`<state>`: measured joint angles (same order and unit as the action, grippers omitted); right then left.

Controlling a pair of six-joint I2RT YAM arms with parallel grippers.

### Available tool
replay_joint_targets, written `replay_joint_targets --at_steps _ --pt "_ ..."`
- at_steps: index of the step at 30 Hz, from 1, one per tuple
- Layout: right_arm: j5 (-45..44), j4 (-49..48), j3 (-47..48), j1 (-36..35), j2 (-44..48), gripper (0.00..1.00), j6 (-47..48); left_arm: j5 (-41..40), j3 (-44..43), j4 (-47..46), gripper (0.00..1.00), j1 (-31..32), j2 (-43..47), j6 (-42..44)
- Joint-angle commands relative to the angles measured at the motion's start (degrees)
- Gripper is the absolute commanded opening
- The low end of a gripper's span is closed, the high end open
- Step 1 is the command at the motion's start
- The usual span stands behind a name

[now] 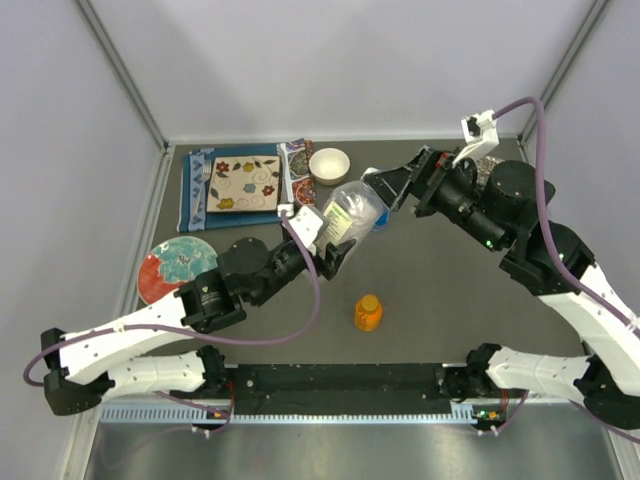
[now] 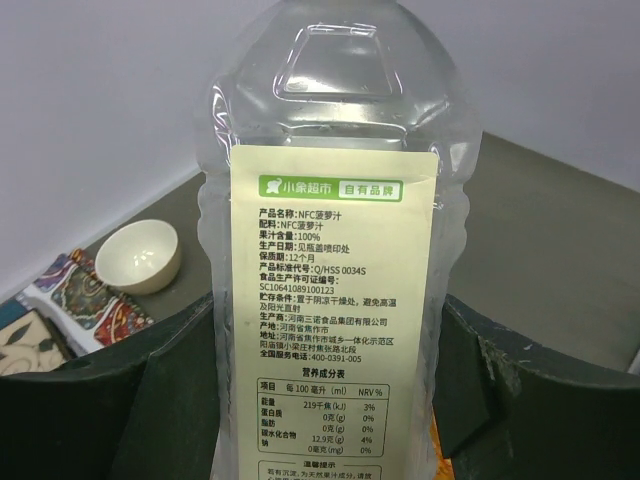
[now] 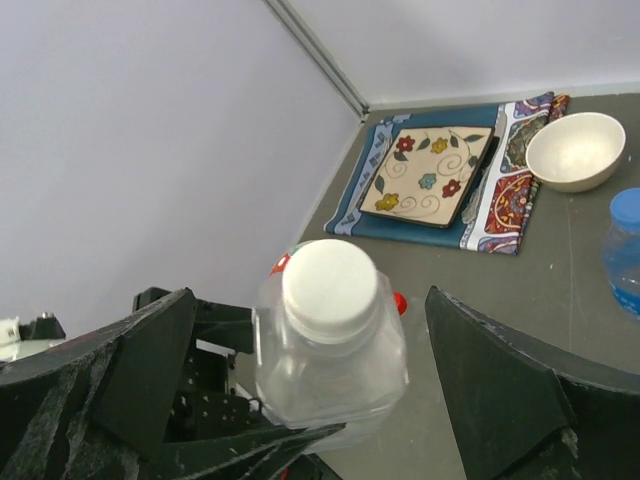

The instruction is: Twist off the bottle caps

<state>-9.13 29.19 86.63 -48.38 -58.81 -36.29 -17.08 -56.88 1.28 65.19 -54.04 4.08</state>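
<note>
My left gripper (image 1: 330, 242) is shut on the lower body of the wide clear bottle (image 1: 352, 213) and holds it tilted above the table. In the left wrist view its pale green label (image 2: 333, 300) fills the gap between the two dark fingers of that gripper (image 2: 325, 395). The bottle's white cap (image 3: 330, 288) sits on its neck and points at my right gripper (image 3: 310, 300). That gripper is open, with a finger on each side of the cap and touching nothing. A short orange bottle (image 1: 368, 313) with an orange cap stands on the table. A blue-tinted bottle (image 3: 624, 258) with a blue cap (image 3: 628, 207) stands partly hidden behind the held bottle.
A white bowl (image 1: 329, 165) stands at the back beside a flowered square plate (image 1: 245, 183) on a blue patterned cloth (image 1: 195, 195). A red and teal round plate (image 1: 178, 268) lies at the left. Walls close in the table at the back and on both sides.
</note>
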Motion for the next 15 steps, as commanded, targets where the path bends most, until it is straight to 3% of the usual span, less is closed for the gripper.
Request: replay_joint_targets --at_steps 1,6,15 --pt "-0.8 -1.5 0.3 -0.3 -1.0 0.99 -2.6 -13.0 -0.1 -4.7 0.13 3.1 -1.8 4.1" --pt "-1.1 -2.3 -0.2 -0.3 -2.4 0.87 -2.9 -18.1 -0.4 -5.7 0.12 6.0 -3.4 5.5" --pt "-2.2 -2.5 -1.6 -0.3 -3.3 0.71 -2.9 -19.6 0.2 -6.8 0.11 7.4 -3.4 6.2"
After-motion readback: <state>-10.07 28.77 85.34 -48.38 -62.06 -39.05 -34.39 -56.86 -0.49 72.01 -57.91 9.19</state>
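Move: The white cap on the clear bottle sits just beyond the right fingertips: about 3 cm ahead, 2 cm to the left and 2 cm below the right hand. The blue-capped water bottle stands on the table some 19 cm ahead, 1 cm left; the orange bottle about 6 cm back, 3 cm left, both roughly 40 cm lower. From the left hand, which holds the bottle, the cap is some 10 cm up, 3 cm ahead and 3 cm right. Down, forward and left goes the right hand, about 3.5 cm in all, bringing its fingers around the white cap while they close by roughly a quarter, with the cap still loose between them. The left hand keeps its grip on the clear bottle, sinks some 1.5 cm with a little forward travel, and turns about 10 degrees counter-clockwise, slowing at the end. ##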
